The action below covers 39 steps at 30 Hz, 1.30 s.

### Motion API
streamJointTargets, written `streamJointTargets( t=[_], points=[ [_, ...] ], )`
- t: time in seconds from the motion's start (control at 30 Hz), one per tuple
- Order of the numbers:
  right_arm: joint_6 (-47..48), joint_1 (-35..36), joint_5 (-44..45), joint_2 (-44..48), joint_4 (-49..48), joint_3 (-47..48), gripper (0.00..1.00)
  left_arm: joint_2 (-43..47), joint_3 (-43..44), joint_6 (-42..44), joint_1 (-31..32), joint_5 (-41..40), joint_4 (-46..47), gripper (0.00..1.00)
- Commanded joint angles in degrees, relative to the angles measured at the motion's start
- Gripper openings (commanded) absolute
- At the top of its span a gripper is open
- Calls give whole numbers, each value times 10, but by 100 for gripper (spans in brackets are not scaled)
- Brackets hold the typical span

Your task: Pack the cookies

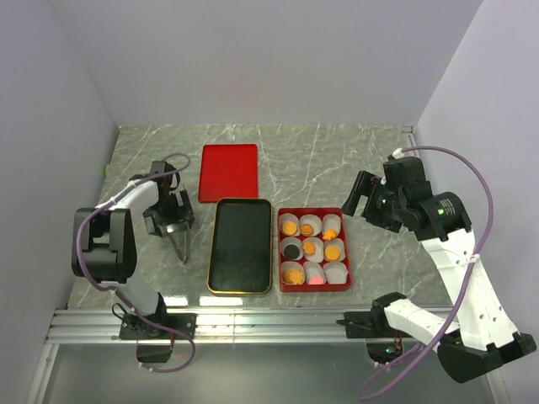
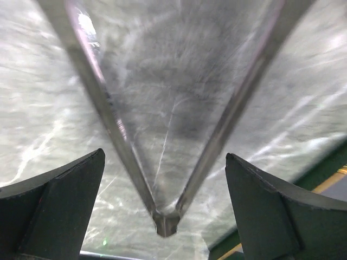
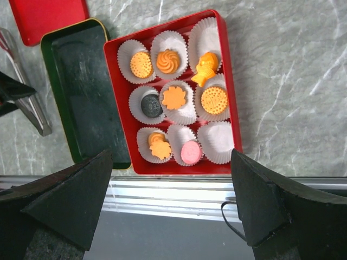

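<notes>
The cookies [image 3: 173, 97] sit in white paper cups inside a red box [image 3: 179, 168]: several orange ones, one black [image 3: 151, 105] and one pink [image 3: 190, 152]. From above, the cookies [image 1: 312, 247] fill the red box [image 1: 313, 289] right of centre. My right gripper [image 1: 364, 195] hovers open above the box's right side with nothing between its fingers [image 3: 65, 200]. My left gripper [image 1: 173, 222] is at the far left, low over the table. It stands open around metal tongs [image 2: 165, 219] that lie between its fingers [image 2: 59, 206] without touching them.
A black tin with a gold rim [image 1: 241, 248] lies empty just left of the red box. A red lid [image 1: 228, 172] rests behind it. The tongs [image 1: 182, 246] point toward the table's front edge, where a metal rail [image 1: 278, 320] runs.
</notes>
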<state>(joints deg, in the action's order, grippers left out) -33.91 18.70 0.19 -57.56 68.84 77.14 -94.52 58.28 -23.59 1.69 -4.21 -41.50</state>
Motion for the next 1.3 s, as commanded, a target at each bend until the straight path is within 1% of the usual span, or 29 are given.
streamJointTargets(
  t=[0.0, 0.1, 0.17, 0.27, 0.33, 0.47, 0.53, 0.57, 0.6, 0.63, 0.67, 0.7, 0.73, 0.83, 0.93, 0.97, 1.03, 1.07, 1.13, 1.17, 1.23, 1.27],
  points=[
    [10, -3, -16, 1, -27, 19, 96, 50, 78, -9, -2, -21, -34, 100],
    [13, -4, -22, 1, -26, 18, 96, 68, 138, -11, -2, 0, -41, 100],
    [14, -3, -24, 6, -23, 13, 96, 72, 170, -10, -2, 37, -32, 99],
    [10, -4, -23, 23, -18, -3, 95, 44, 211, -12, 4, 62, -17, 99],
    [3, -4, -21, 39, -17, -19, 95, 2, 235, -10, 16, 65, -18, 99],
    [-7, -4, -12, 60, -9, -33, 95, -78, 316, -7, 32, 66, -31, 98],
    [-11, -4, -3, 66, -3, -31, 95, -125, 354, -3, 34, 65, -34, 95],
    [-12, -4, -2, 71, 2, -32, 95, -141, 368, 2, 34, 65, -37, 92],
    [-16, -4, -3, 73, 2, -35, 95, -158, 382, 11, 33, 52, -42, 90],
    [-19, -4, 10, 76, 4, -36, 95, -193, 404, 15, 31, 49, -44, 90],
    [-20, -4, 13, 79, 9, -38, 95, -210, 416, 19, 30, 52, -47, 89],
    [-23, -4, 20, 85, 10, -40, 95, -228, 430, 27, 27, 58, -50, 86],
    [-24, -3, 24, 88, 14, -42, 95, -259, 454, 29, 27, 59, -53, 84],
    [-27, -4, 36, 93, 24, -45, 95, -312, 488, 32, 27, 64, -60, 78],
    [-27, -4, 44, 93, 33, -43, 95, -347, 524, 34, 27, 66, -60, 71],
    [-27, -4, 49, 90, 37, -40, 95, -354, 529, 34, 27, 66, -60, 67],
    [-27, -4, 52, 85, 39, -34, 95, -372, 546, 36, 27, 63, -65, 63],
    [-27, -5, 53, 81, 39, -29, 95, -377, 550, 36, 27, 61, -66, 56],
    [-27, -4, 56, 76, 40, -26, 95, -390, 561, 42, 28, 61, -65, 51],
    [-26, -5, 57, 73, 39, -24, 95, -393, 564, 44, 29, 63, -65, 45],
    [-25, -4, 60, 70, 38, -23, 95, -409, 581, 52, 33, 56, -76, 40],
    [-24, -5, 61, 68, 38, -21, 95, -414, 584, 55, 35, 47, -80, 34]
  ],
)
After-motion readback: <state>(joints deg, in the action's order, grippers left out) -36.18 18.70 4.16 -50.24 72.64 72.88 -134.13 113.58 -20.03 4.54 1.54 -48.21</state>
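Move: The red lid's middle lies about 24 cm ahead of the left hand and 15 cm to its right, some 2 cm lower. The put-down tongs lie right under that hand, their middle about 3 cm ahead and 1 cm right, and the empty green tray is centred 19 cm to its right and 3 cm back. From the right hand, the red lid is roughly 31 cm ahead, 34 cm left and 26 cm below. Lift the open left gripper off the tongs and arc it forward about 21 cm and slightly right, peaking some 14 cm up with the fingers swinging forward, then sink back to starting height, tipping them partly down again, at the red lid's left edge. Close the fingers more than halfway over that edge. Let the empty right hand ease back and right, about 4 cm in all. ##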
